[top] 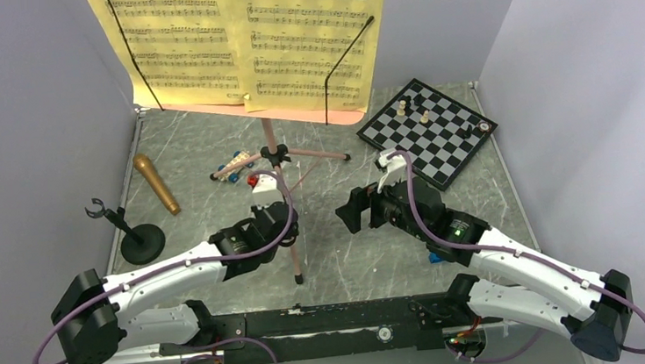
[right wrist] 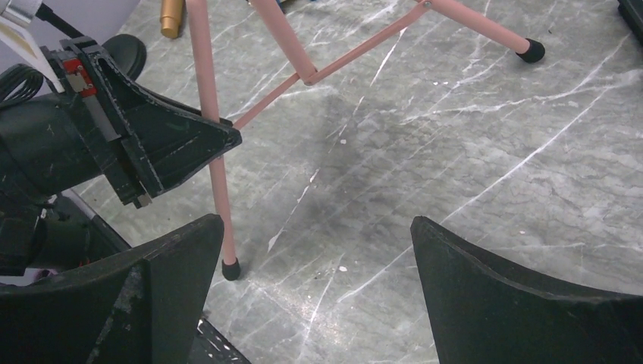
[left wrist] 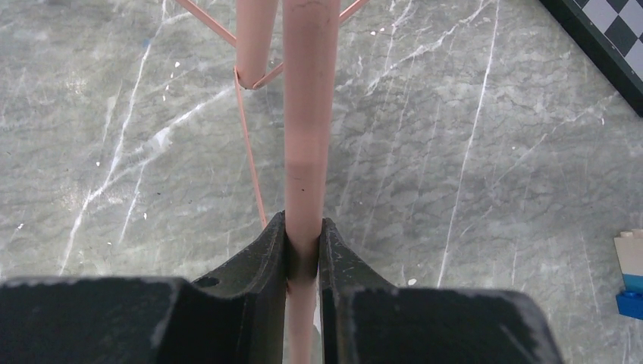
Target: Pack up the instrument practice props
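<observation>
The pink tripod music stand stands mid-table with yellow sheet-music pages spread on its desk. My left gripper is shut on the stand's near leg, which the left wrist view shows clamped between both fingers. The right wrist view shows that same grip, with the leg's black foot on the table. Right of the leg, my right gripper is open and holds nothing. The gold-brown microphone lies at the left. The black round-based mic stand is upright beside it.
A black-and-white chessboard with a few pieces lies at the back right. A small toy brick car sits left of the stand's hub. A blue brick lies by the right arm. Grey walls close in the left, back and right sides.
</observation>
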Robot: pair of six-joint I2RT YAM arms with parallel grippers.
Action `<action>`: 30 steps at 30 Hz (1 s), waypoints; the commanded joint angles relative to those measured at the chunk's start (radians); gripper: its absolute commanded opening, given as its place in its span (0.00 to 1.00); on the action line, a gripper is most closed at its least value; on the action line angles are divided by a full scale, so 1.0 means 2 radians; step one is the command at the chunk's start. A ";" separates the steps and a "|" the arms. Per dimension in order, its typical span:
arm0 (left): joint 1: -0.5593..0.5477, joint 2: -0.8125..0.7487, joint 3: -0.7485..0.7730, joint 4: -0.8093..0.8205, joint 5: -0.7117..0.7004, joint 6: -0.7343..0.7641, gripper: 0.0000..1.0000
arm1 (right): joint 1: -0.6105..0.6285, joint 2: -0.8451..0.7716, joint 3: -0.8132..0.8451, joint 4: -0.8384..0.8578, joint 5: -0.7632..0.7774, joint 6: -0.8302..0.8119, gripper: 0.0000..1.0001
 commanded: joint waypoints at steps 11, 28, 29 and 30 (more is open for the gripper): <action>-0.026 0.081 0.056 0.009 0.059 -0.011 0.00 | -0.002 0.003 0.016 -0.008 0.020 -0.016 1.00; -0.027 -0.073 0.021 -0.001 -0.010 0.032 0.76 | -0.085 -0.055 0.094 -0.075 0.102 -0.016 1.00; -0.026 -0.081 0.025 -0.006 -0.016 0.035 0.86 | -0.099 -0.061 0.099 -0.077 0.097 -0.013 1.00; -0.026 -0.087 0.032 -0.011 -0.020 0.040 0.94 | -0.111 -0.066 0.107 -0.081 0.092 -0.011 1.00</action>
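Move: The left hand already grips the music stand's front leg at its own hand point. The stand's black hub is about 12 cm ahead, 2 cm left and 14 cm up; the leg's foot is some 10 cm back, straight below that line, 12 cm down. The toy wagon stands roughly 24 cm ahead, 17 cm left. From the empty right hand the gripped leg lies about 3 cm ahead, 16 cm left and 8 cm lower. Rightward first, the left hand shifts the pinched front leg about 3 cm, eases back left and slightly towards the base, then opens wide, releases the leg and rises some 4 cm with it still between the parted fingers. The open right hand nearly holds still, then swings right, up and forward, roughly 10 cm away from the leg, turning clockwise. ##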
